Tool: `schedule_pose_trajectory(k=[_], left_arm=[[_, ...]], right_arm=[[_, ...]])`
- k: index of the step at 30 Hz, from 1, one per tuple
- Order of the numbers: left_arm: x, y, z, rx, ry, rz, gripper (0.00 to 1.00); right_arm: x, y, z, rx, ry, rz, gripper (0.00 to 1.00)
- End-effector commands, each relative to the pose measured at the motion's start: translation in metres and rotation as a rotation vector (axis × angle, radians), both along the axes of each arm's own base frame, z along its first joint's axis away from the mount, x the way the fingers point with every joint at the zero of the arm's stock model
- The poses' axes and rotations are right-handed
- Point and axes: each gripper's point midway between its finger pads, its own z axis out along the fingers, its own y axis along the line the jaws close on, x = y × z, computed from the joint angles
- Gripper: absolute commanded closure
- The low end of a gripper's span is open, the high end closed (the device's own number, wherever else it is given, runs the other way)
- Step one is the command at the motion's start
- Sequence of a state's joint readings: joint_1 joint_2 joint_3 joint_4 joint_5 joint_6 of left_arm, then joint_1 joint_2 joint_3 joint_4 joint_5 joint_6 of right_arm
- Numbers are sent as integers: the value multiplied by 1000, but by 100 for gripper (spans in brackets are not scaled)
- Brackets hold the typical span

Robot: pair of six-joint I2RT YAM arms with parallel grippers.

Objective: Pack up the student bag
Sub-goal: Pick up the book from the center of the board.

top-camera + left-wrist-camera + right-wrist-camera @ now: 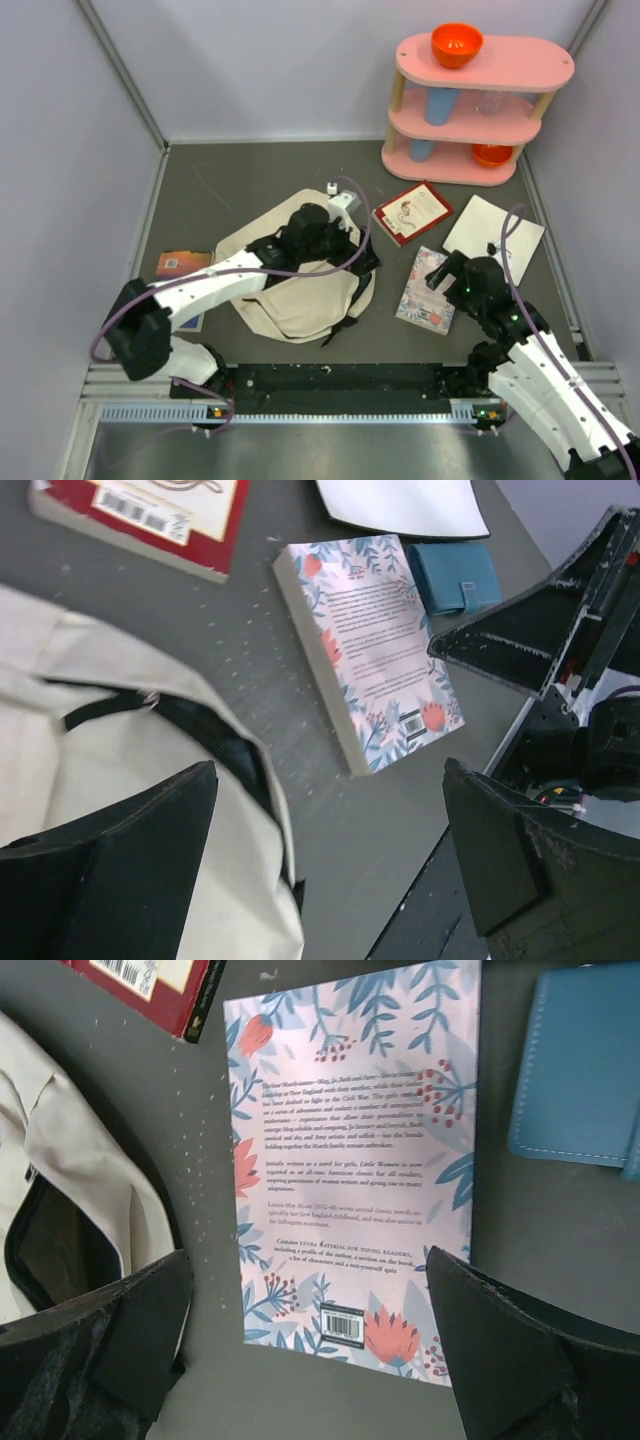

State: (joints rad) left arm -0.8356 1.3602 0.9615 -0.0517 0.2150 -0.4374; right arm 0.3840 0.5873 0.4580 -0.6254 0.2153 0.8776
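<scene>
The student bag point(295, 295) is a cream canvas backpack with black straps, lying flat in the middle of the mat. My left gripper point(350, 245) hovers over its upper right edge, open with nothing between its fingers; in the left wrist view the left gripper point(330, 780) frames the bag point(110, 730) edge and bare mat. My right gripper point(447, 272) is open above a floral paperback point(425, 292). In the right wrist view the right gripper point(310, 1260) straddles the lower end of the floral paperback point(350, 1160), apart from it. The dark mouth of the bag point(60, 1160) shows at the left.
A red book point(412, 212) and a white notebook point(493, 238) lie behind the paperback. A blue wallet point(580, 1070) lies right of it. A pink shelf point(475, 100) with an orange bowl point(457, 44) stands at the back right. A blue and orange book point(183, 263) lies at the left.
</scene>
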Motion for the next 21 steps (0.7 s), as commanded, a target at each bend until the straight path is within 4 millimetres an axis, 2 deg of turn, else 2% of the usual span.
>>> schedule_pose_trajectory(k=[1,2,4,5,7,9,10,12,13,15,16,21], left_arm=[[3,-48,17,-98,10,-72,1],[6,-56,2,-74,39,-71,1],[9,-71,0,-80,51,-76,1],[11,-78,-17,-56,79,-79,1],[12,-90,-20,-63,98,-91,1],[13,-101,-31,-67,124,-96,1],[13,-106,-43,-61,146,-100,1],[13,-117,-45,-83,162,-118,1],[14,-121,-60,-67,182,-119,1],[14,-128,-65,-87,195,-129,1],[13,-130,-75,-83,214,-132,2],[6,-138,-92,-109,272,-159,4]], right_arm=[[-8,-15,-11,14,36,-95,1],[-10,-20,-16,7,53,-120,1],[-12,-29,-24,-5,67,-167,1],[-13,-31,-25,-2,72,-178,1],[-13,-36,-29,1,75,-201,1],[-13,-40,-32,-3,85,-211,1],[-13,-39,-33,-3,89,-205,1],[-13,-40,-34,-10,86,-202,1],[-13,-41,-36,-19,89,-201,1],[-11,-40,-36,-27,75,-174,1],[-7,-36,-37,-18,62,-158,1],[-5,-29,-51,-15,112,-103,2]])
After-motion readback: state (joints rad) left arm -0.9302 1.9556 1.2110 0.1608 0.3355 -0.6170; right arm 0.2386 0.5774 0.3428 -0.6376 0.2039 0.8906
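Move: The floral book lies some 18 cm to the right of my left hand, level with it and about 17 cm lower. The red book is roughly 13 cm to that hand's right and 21 cm farther out; the bag's middle is 17 cm to its left and 5 cm ahead. From my right hand the floral book is about 3 cm left, 1 cm ahead and 8 cm below; the blue wallet is 13 cm right, 1 cm ahead. I swing my left hand about 12 cm right, off the bag towards the floral book's left side, sinking ever more steeply by some 11 cm while its fingers tip down about 15 degrees. Meanwhile I lower my right hand around 5 cm and ease it 3 cm right and slightly back, turning a little clockwise, to bring the book's right edge between its fingers. Both grippers stay wide open. ##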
